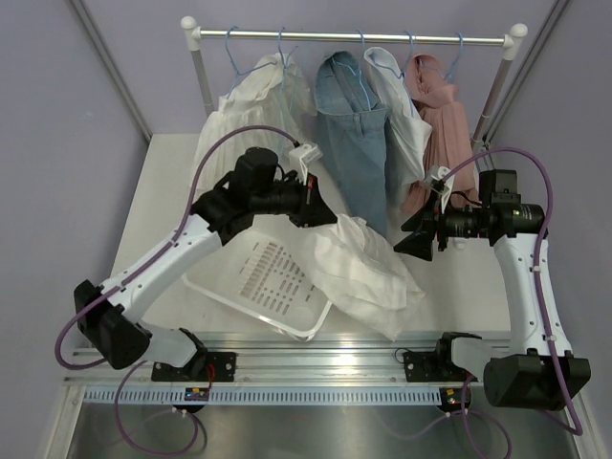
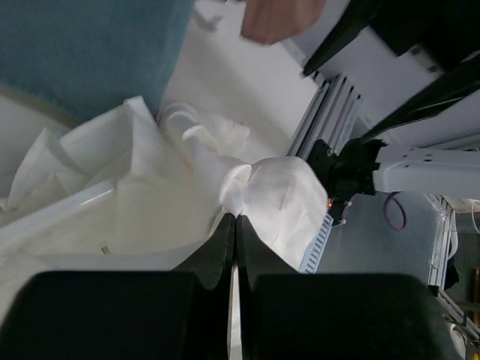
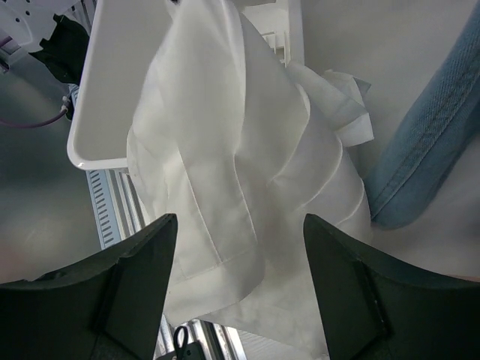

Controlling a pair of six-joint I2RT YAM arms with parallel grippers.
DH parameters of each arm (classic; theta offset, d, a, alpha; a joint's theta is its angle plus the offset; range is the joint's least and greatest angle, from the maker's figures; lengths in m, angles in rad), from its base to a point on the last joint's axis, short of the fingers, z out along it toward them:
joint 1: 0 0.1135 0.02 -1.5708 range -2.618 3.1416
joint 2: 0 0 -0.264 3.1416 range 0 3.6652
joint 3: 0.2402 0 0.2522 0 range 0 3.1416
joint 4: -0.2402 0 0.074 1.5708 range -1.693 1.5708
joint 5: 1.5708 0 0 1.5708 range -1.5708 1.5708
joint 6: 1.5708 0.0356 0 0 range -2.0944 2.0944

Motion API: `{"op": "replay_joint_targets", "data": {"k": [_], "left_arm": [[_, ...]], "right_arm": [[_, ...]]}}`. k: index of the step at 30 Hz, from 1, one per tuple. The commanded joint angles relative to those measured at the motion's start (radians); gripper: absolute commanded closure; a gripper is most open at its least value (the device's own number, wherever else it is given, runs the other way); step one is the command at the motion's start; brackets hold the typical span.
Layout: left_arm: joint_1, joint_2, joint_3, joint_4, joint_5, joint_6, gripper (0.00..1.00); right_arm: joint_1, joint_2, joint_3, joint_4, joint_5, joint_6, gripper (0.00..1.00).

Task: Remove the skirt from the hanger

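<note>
The white skirt hangs in the air from my left gripper, in front of the right part of a white basket and the table, off the rail. My left gripper is at its upper edge, shut, with a bunch of the white skirt pinched at the tips of my left gripper. My right gripper hovers open just right of the cloth. In the right wrist view the skirt fills the space below my right gripper, touching neither finger. No hanger shows on this skirt.
A rail at the back carries blue hangers with a white garment, a denim one, another white one and a pink one. The denim hem hangs close to my right gripper.
</note>
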Motion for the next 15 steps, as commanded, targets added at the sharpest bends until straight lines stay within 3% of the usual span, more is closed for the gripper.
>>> {"op": "replay_joint_targets", "data": {"k": [1, 15], "left_arm": [[-0.003, -0.099, 0.232, -0.043, -0.003, 0.026, 1.0], [0.076, -0.201, 0.763, -0.114, -0.173, 0.063, 1.0]], "right_arm": [[-0.003, 0.006, 0.072, 0.017, -0.025, 0.012, 0.24], [-0.005, 0.046, 0.141, 0.036, -0.015, 0.027, 0.23]]}}
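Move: The white skirt, its upper end already pinched in the shut left fingers, has its heap centred about 6 cm back, 7 cm to the right and 15 cm below the left hand. The basket's middle is some 15 cm left of that hand and 4 cm back; the hanging jeans' lower end is roughly 5 cm ahead and 9 cm right. From the right hand the skirt lies about 7 cm left, 3 cm back and 15 cm below. The white skirt is swept up off the basket's right rim by the left hand, which keeps its pinch and shoots up nearly 30 cm, drifting left some 8 cm and slightly back later on, its wrist turning so that the fingers come up from slanting down to about level. The right hand rises about 3 cm and goes a little forward, fingers open beside the skirt's far end. ##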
